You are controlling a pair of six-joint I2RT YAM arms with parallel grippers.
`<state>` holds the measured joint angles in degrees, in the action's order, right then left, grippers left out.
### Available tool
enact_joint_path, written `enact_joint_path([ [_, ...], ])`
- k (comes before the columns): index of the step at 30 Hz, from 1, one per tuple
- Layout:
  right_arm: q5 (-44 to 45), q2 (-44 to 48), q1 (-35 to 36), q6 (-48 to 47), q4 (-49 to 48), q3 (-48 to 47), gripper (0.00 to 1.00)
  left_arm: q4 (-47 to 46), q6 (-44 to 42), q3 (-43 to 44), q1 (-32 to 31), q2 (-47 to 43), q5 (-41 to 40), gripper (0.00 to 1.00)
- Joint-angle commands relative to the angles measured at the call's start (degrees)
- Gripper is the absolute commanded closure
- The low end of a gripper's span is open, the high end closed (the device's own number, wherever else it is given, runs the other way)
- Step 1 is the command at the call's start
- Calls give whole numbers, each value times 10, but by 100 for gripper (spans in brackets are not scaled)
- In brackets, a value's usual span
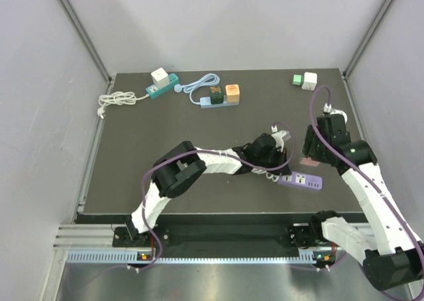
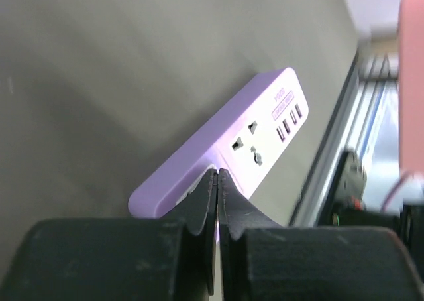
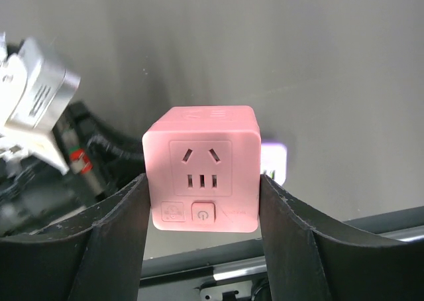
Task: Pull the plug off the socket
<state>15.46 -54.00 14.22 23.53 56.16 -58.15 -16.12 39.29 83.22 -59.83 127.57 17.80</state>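
Note:
The purple socket strip [image 1: 301,180] lies flat on the dark table near the front right; its outlets [image 2: 252,145] show nothing plugged in. My left gripper [image 1: 273,170] is shut with nothing between its fingers, and its tips [image 2: 217,176] rest on the strip's near end. The plug is a pink cube adapter [image 3: 203,175]. My right gripper [image 3: 203,185] is shut on its two sides and holds it in the air, apart from the strip [image 3: 273,162] below. From above, the cube [image 1: 309,162] hangs just right of the left gripper.
At the back stand a teal strip with a white cube [image 1: 161,82], a coiled white cable [image 1: 116,102], and a blue strip carrying green and orange cubes [image 1: 222,95]. Green and white cubes [image 1: 305,81] sit at the back right. A purple cable [image 1: 285,142] loops between the arms.

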Motion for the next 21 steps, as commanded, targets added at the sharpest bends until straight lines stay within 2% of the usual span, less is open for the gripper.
enact_joint_path([
  [1, 11, 17, -2, -2, -10, -7, 100, 128, -39, -39, -4, -73, 30, 95],
  [7, 10, 8, -8, -13, -12, -33, 100, 159, -76, -107, 10, -241, -7, 77],
  [8, 2, 2, -8, -13, -20, -35, 100, 159, -83, -121, 15, -261, -17, 71],
  [10, -14, -5, -8, -14, -30, -35, 100, 159, -91, -160, 28, -324, -29, 68],
  [13, -112, -29, -7, -21, -71, -35, 100, 194, -110, -206, 40, -422, -95, 65],
  [14, -174, -52, -4, -16, -86, -38, 100, 204, -119, -218, 42, -447, -116, 63],
  [15, -196, -65, 16, -12, -97, -40, 100, 210, -124, -240, 43, -473, -171, 63],
  [17, -230, -104, 59, 0, -118, -55, 100, 240, -139, -257, 50, -543, -227, 63],
  [18, -230, -116, 117, 16, -149, -61, 100, 248, -143, -275, 53, -565, -246, 64],
  [21, -251, -158, 201, 45, -222, -86, 100, 292, -143, -299, 68, -660, -318, 67],
])
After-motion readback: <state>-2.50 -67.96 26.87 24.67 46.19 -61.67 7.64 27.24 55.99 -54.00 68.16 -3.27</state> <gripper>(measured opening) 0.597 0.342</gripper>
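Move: The left hand's shut fingertips are at the purple socket's left end by the cord, the socket's middle about 5 cm to their right, 2 cm back and 2 cm below. The white cord coil lies some 11 cm left of that hand, level ahead; the pink plug hangs about 6 cm right of it and 13 cm above. From the right hand, already holding that plug, the coil is roughly 17 cm left, 1 cm ahead and 15 cm below, the socket 2 cm left, 2 cm back and 15 cm below. The left fingertips come free of the socket's cord end and part about a third of their range; the hand eases back slightly, then sweeps left and up some 20 cm each, turning counter-clockwise and tipping up. The right hand keeps its grip on the pink plug, waits for that, then swings roughly 13 cm left over the cord coil, speeding up and turning counter-clockwise some 25 degrees. ##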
